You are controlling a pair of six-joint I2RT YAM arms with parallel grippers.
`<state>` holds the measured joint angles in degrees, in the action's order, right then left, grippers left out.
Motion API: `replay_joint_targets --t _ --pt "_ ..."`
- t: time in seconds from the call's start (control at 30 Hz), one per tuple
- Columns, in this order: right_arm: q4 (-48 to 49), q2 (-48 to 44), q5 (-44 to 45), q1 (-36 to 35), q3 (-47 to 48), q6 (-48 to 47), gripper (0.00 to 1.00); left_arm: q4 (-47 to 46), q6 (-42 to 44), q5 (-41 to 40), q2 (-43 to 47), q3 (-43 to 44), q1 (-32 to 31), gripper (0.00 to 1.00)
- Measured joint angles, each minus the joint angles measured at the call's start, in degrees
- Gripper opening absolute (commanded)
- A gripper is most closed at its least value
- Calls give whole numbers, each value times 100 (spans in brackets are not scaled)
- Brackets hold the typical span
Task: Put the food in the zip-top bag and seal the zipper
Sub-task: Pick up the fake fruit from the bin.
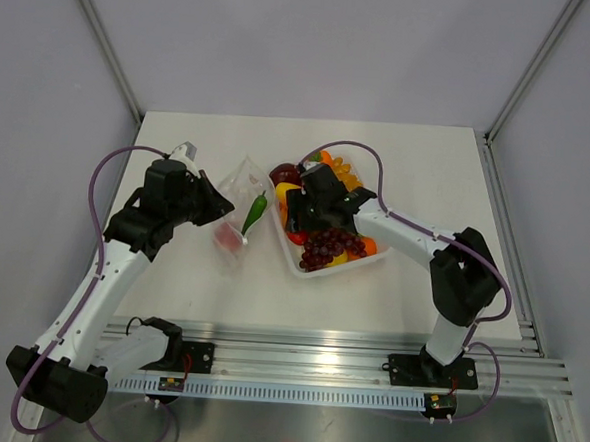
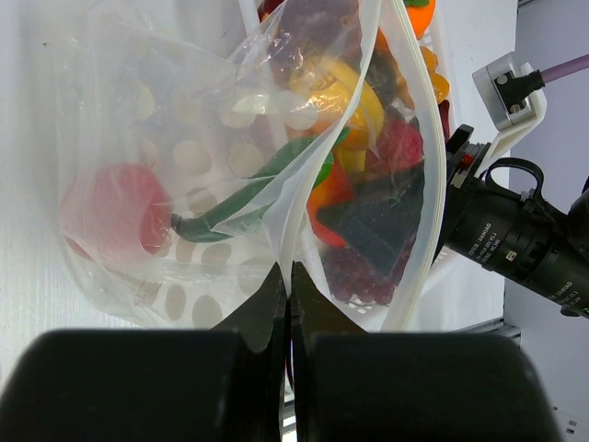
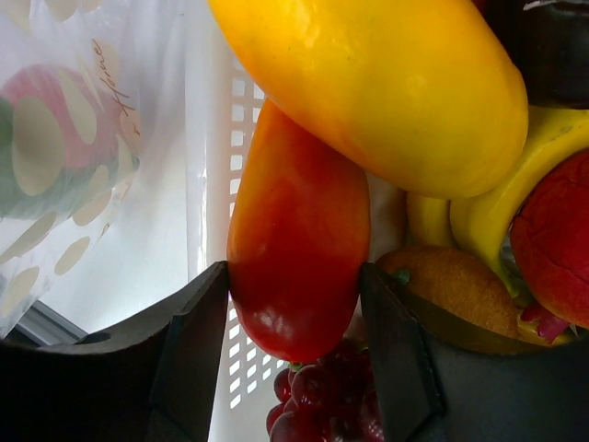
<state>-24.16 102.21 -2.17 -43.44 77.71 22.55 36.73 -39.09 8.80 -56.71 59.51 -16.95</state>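
The zip-top bag [image 1: 241, 203] lies left of the tray; my left gripper [image 2: 287, 276] is shut on its rim and holds the mouth open toward the tray. A green chili [image 2: 248, 193] and a red piece [image 2: 115, 212] lie inside the bag. The zipper strip is plain to see along the mouth's edges. My right gripper [image 3: 294, 304] is down in the tray, both fingers pressed against the sides of a red-orange fruit [image 3: 299, 239]. A yellow piece [image 3: 386, 83] lies above that fruit and purple grapes [image 3: 322, 396] below it. From above, the right gripper [image 1: 297, 219] sits at the tray's left end.
The white slotted tray [image 1: 373, 258] holds several more toy fruits, among them grapes [image 1: 325, 248] and a dark red apple [image 1: 284, 172]. The bag's open edge lies close to the tray's left wall [image 3: 244, 120]. An aluminium rail [image 1: 347, 356] runs along the near edge.
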Motion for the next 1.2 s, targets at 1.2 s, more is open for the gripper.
replay_joint_targets --t 1.2 --pt "-621 -1799 857 2 -437 33 52 -44 245 581 -645 2 4 0"
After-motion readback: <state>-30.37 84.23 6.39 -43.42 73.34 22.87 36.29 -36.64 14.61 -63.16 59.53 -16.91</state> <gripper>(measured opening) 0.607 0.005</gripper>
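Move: The red-orange mango is already between my right fingers, its middle about 2 cm ahead and 1 cm left. From this hand the bag's mouth is about 9 cm left, 2 cm ahead and 8 cm up. Near hand height, the yellow mango lies some 8 cm straight ahead, the grapes about 4 cm back and 5 cm right. From my left hand, the red-orange mango is roughly 3 cm ahead, 9 cm right and 13 cm below. Keeping its pinch on both sides of the red-orange mango, my right hand draws it up out of the bin, slowly at first, then faster and swinging to my right, away from the bag: about 8 cm up, 5 cm right, fingers tilting up some 10 degrees. Late on, my left hand, still shut on the bag's rim, sinks about 3 cm and drifts slightly right. ##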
